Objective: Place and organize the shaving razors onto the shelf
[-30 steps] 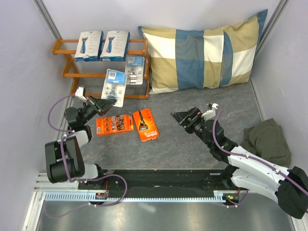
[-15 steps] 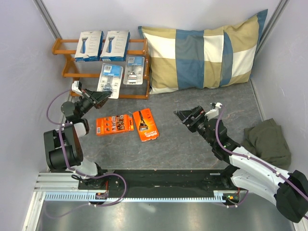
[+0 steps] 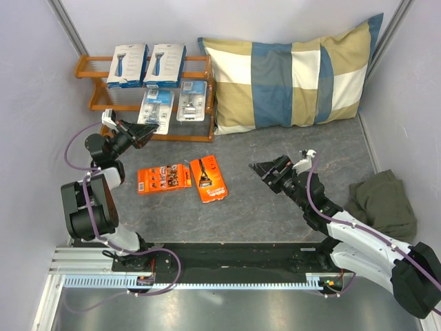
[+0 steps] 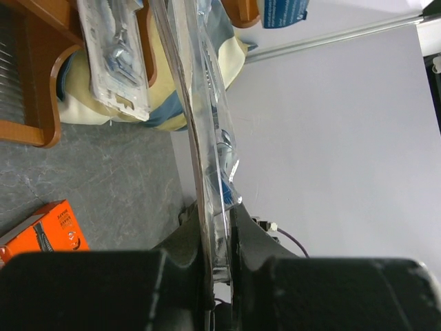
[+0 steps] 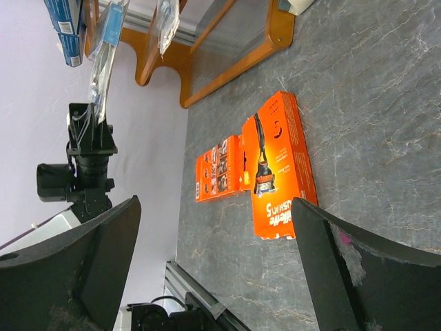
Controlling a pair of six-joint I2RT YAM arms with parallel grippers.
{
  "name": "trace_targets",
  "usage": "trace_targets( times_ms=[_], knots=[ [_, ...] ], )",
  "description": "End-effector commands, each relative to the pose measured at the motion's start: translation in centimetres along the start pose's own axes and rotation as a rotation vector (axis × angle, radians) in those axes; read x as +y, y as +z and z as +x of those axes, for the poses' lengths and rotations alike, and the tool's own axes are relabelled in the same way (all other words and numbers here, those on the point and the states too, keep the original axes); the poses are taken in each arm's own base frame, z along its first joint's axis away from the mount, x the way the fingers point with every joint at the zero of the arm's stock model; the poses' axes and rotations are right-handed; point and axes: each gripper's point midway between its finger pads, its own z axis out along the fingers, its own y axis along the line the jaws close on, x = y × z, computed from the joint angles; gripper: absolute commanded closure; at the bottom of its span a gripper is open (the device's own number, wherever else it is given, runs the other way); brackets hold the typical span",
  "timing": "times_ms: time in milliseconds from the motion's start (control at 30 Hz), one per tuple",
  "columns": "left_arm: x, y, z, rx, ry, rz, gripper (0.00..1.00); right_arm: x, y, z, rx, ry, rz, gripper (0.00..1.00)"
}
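The shelf [image 3: 96, 69] stands at the back left, with two white razor boxes [image 3: 127, 65] [image 3: 165, 65] on its top tier. One clear blister pack [image 3: 191, 101] leans on the middle tier. My left gripper [image 3: 136, 132] is shut on a second blister pack [image 3: 155, 109], holding it against the shelf front beside the first. In the left wrist view this pack [image 4: 210, 138] runs edge-on between the fingers [image 4: 182, 238]. Two orange packs [image 3: 164, 178] [image 3: 208, 178] lie flat on the floor. My right gripper [image 3: 265, 169] hangs open to their right, holding nothing; its wrist view shows both orange packs [image 5: 279, 169] [image 5: 220, 178].
A blue-and-beige checked pillow [image 3: 296, 76] leans against the back wall, right of the shelf. A crumpled green cloth [image 3: 382, 203] lies at the right edge. Walls close in the left and right sides.
My left gripper has carried the blister pack back and left, up to the shelf's middle tier. The right arm has shifted only slightly.
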Motion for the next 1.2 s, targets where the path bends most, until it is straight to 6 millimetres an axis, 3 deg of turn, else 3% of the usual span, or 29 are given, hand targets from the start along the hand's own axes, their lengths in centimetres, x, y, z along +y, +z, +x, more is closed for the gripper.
trace_targets(
  times_ms=[0,300,667,1067,1167],
  knots=[
    [-0.2,0.7,-1.8,-0.020,0.083,-0.002,0.98,0.9,-0.1,-0.4,-0.008,0.012,-0.049,0.02],
    [2.3,2.5,-3.5,-0.023,0.036,-0.030,0.98,0.7,-0.4,-0.5,-0.005,0.017,-0.053,0.02],
    [2.6,6.8,-5.4,0.002,0.051,-0.041,0.98,0.0,-0.8,-0.6,-0.009,0.013,-0.043,0.02],
    [3.9,9.5,-7.5,0.010,0.044,-0.047,0.98,-0.7,-1.1,-1.0,-0.020,0.000,-0.023,0.02],
    [5.0,9.8,-7.6,0.030,0.013,-0.069,0.98,-0.8,-1.1,-1.0,-0.021,-0.005,-0.023,0.02]
  ],
)
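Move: The left hand holds the clear razor pack; the free middle-shelf space it is bound for lies about 16 cm ahead, 2 cm to the right and 4 cm below. The clear pack already shelved is some 14 cm ahead, 11 cm to the right and 3 cm lower. The right white box on the upper shelf is about 18 cm ahead, 3 cm to the right and 7 cm higher. From the right hand, that space lies about 28 cm ahead, 28 cm to the left and 3 cm up. Bring the left gripper forward about 12 cm, sinking some 3 cm overall, to feed the held clear pack into the middle shelf beneath the white boxes and to the left of the pack already there. Tip the fingers slightly down as you go and keep the pinch on the pack shut throughout. ##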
